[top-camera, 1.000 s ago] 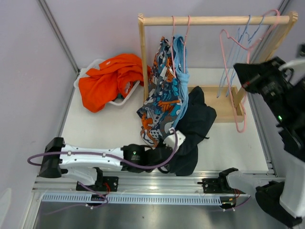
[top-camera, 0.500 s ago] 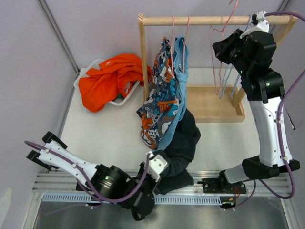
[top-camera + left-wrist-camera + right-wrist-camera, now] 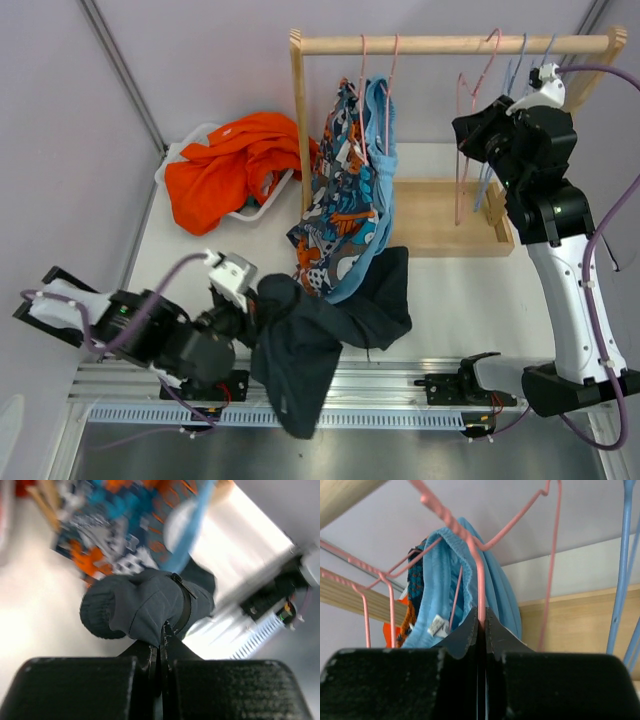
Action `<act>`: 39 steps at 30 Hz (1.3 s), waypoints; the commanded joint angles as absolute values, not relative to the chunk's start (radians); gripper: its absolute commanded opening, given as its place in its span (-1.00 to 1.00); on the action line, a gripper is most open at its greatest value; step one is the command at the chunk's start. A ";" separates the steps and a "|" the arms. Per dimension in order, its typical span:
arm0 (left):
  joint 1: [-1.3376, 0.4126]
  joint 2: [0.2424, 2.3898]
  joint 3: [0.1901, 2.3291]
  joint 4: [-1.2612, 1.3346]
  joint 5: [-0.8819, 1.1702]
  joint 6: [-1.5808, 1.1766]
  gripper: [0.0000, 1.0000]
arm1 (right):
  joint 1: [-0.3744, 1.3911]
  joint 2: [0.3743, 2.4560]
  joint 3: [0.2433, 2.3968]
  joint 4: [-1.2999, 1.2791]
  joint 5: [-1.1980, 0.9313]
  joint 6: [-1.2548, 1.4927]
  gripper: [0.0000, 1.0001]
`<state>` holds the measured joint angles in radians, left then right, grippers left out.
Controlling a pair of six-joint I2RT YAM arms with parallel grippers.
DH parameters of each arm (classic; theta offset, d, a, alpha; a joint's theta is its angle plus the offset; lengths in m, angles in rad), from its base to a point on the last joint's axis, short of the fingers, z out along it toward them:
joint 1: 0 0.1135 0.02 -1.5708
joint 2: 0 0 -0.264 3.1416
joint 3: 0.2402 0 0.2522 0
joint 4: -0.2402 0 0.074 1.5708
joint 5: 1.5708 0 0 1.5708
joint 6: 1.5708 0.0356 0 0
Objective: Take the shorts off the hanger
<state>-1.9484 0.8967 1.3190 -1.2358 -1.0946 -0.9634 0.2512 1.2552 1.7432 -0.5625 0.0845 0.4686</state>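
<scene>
The near-black navy shorts (image 3: 320, 335) lie off the rack, draped over the table's near edge. My left gripper (image 3: 252, 298) is shut on their fabric; in the left wrist view the gripper (image 3: 162, 630) pinches a fold of the navy shorts (image 3: 145, 605). The cartoon-print shorts (image 3: 340, 200) and light blue shorts (image 3: 381, 165) hang on pink hangers from the wooden rail (image 3: 450, 43). The orange-red shorts (image 3: 230, 165) lie in a basket. My right gripper (image 3: 472, 128) is shut on an empty pink hanger (image 3: 462, 150), pinching its wire (image 3: 481, 580). The teal-green shorts are hidden.
A white basket (image 3: 262, 205) stands at the back left. The rack's wooden base (image 3: 440, 215) and left post (image 3: 298, 120) stand in the middle. Empty blue hangers (image 3: 515, 70) hang at the rail's right end, next to my right arm.
My left arm has swung left and dragged the navy shorts toward the near left. My right gripper has lowered a little with the pink hanger, whose hook now sits at the rail.
</scene>
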 commanded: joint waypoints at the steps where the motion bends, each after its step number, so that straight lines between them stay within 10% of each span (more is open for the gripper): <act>1: -1.847 0.807 1.376 -1.070 -1.172 -0.629 -1.00 | 0.252 1.186 1.695 -0.575 0.063 0.451 -1.00; 9: -1.585 0.785 1.519 -0.680 -1.146 -0.036 -1.00 | 0.242 1.155 1.641 -0.549 0.055 0.445 -1.00; 27: -0.832 0.997 1.675 -0.549 -0.611 0.097 -1.00 | 0.218 1.351 1.907 -0.488 0.011 0.486 -1.00; 39: -0.238 1.593 2.546 -0.719 -0.209 -0.073 -1.00 | 0.176 1.325 1.634 -0.403 -0.052 0.528 -1.00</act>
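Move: The left hand holds the dark shorts by the waistband; the white basket, heaped with the orange shorts, lies about 44 cm ahead, 20 cm to its left and 27 cm lower. The patterned shorts hang some 31 cm ahead and 9 cm to its right, the light blue shorts at the same reach but 16 cm right, both roughly 5 cm lower. From the right hand, holding the empty pink hanger, the rail spot is about 9 cm ahead, 3 cm right and 10 cm up; the light blue shorts hang 3 cm ahead, 14 cm left and 18 cm lower. The left hand keeps its shut grip on the dark shorts and swings them forward and up, nearly 30 cm each, and some 15 cm left towards the basket, gaining height first and most of the reach afterwards, while the wrist swings round counter-clockwise and tips upward. The right hand, still gripping the pink hanger at the rail, eases back and slightly down, then lifts and goes forward beneath the rail, and finally sinks, ending about 5 cm farther forward and 3 to 4 cm lower than it began. ##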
